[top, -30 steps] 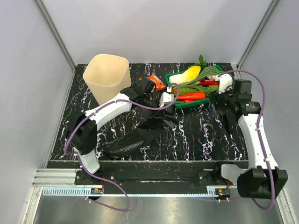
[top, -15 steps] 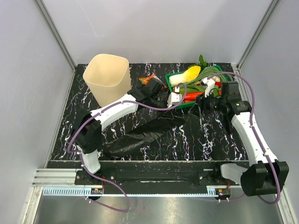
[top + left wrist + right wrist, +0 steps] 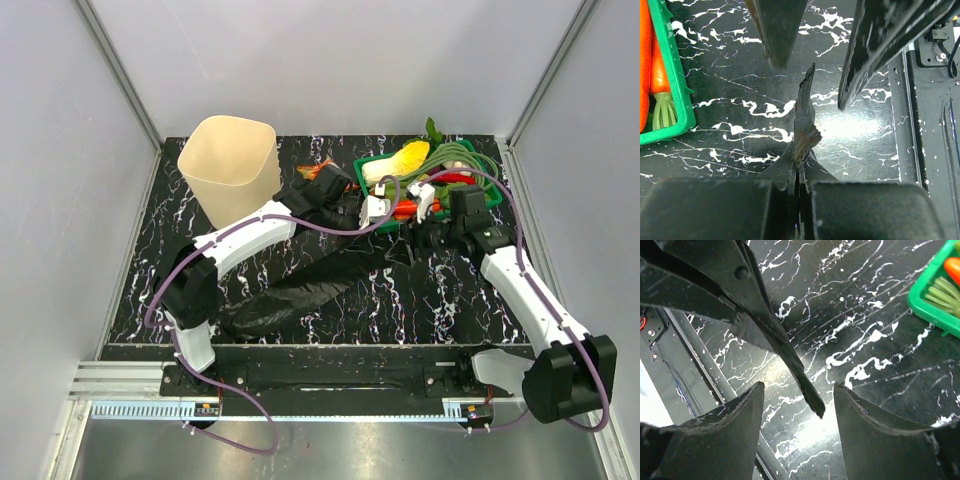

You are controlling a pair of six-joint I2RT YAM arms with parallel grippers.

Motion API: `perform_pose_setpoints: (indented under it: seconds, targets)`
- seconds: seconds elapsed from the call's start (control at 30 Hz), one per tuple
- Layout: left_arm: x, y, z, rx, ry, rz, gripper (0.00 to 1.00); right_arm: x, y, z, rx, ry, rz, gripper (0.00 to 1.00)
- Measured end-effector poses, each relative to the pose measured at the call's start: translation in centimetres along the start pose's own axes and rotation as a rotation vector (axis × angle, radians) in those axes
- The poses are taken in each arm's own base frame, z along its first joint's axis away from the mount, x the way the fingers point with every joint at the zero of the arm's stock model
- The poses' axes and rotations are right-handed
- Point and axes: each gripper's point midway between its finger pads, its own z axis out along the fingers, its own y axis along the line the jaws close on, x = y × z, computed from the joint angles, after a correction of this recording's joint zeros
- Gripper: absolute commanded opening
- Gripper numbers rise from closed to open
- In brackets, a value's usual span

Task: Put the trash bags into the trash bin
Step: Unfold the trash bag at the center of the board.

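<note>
A black trash bag (image 3: 300,290) lies stretched across the table from the front left up toward the middle. My left gripper (image 3: 801,175) is shut on its raised end, and a thin twisted strip of bag (image 3: 802,125) sticks out beyond the jaws. My right gripper (image 3: 800,405) is open, its two fingers on either side of the strip's tip (image 3: 807,385) without touching it. In the top view the two grippers meet nose to nose, the left gripper (image 3: 385,232) and the right gripper (image 3: 412,243). The cream trash bin (image 3: 228,165) stands upright at the back left.
A green vegetable tray (image 3: 372,196) with carrots, corn and greens sits just behind the grippers; its corner (image 3: 677,85) shows in the left wrist view and its corner (image 3: 932,300) in the right. An orange wrapper (image 3: 322,168) lies beside the bin.
My right arm swung left from beside the tray to the left gripper, and its jaws narrowed a little around the bag's tip. My left gripper carried the bag's end rightward.
</note>
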Motion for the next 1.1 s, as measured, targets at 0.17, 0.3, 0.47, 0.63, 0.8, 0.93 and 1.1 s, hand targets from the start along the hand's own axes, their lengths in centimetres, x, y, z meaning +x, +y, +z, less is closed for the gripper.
perform_pose_setpoints:
  seconds: [0.17, 0.3, 0.47, 0.63, 0.8, 0.93, 1.1]
  targets:
    - [-0.1, -0.2, 0.0, 0.010, -0.005, -0.008, 0.00, 0.6, 0.3, 2.1, -0.045, 0.038, -0.021, 0.25]
    - [-0.2, -0.5, 0.1, 0.022, -0.012, -0.012, 0.00, 1.2, -0.2, 3.2, -0.051, 0.067, -0.025, 0.00]
    - [-0.3, -0.5, 0.1, 0.025, -0.013, -0.003, 0.67, 1.2, -0.8, 3.3, -0.017, 0.068, -0.041, 0.00]
    - [-0.1, -0.1, -0.2, 0.011, -0.016, -0.008, 0.99, 1.7, -2.8, 2.5, 0.110, 0.101, -0.071, 0.00]
    - [1.7, 1.2, -3.4, -0.051, -0.017, -0.031, 0.99, 2.8, -4.9, 1.4, 0.229, 0.155, -0.068, 0.00]
    - [4.1, 1.2, -7.4, -0.094, 0.042, 0.058, 0.99, 3.7, -7.0, 0.0, 0.315, 0.191, -0.046, 0.00]
    - [9.5, -1.9, -10.4, -0.061, 0.222, 0.178, 0.91, 5.2, -10.8, -2.2, 0.424, 0.241, 0.017, 0.00]
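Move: The trash bag's loose top strip, still held by the shut left fingers, hangs about 2 cm left, 1 cm ahead and 3 cm below the right hand. The vegetable basket lies some 15 cm ahead and 9 cm right of the right hand, 13 cm down. From the left hand that strip is about 4 cm right, level fore and aft, 2 cm below; the bag's tail lies roughly 29 cm left and 18 cm back, 15 cm down. Right hand dips left, pinches the bag, pulls some 12 cm right; left lets go, swings 14 cm left. ##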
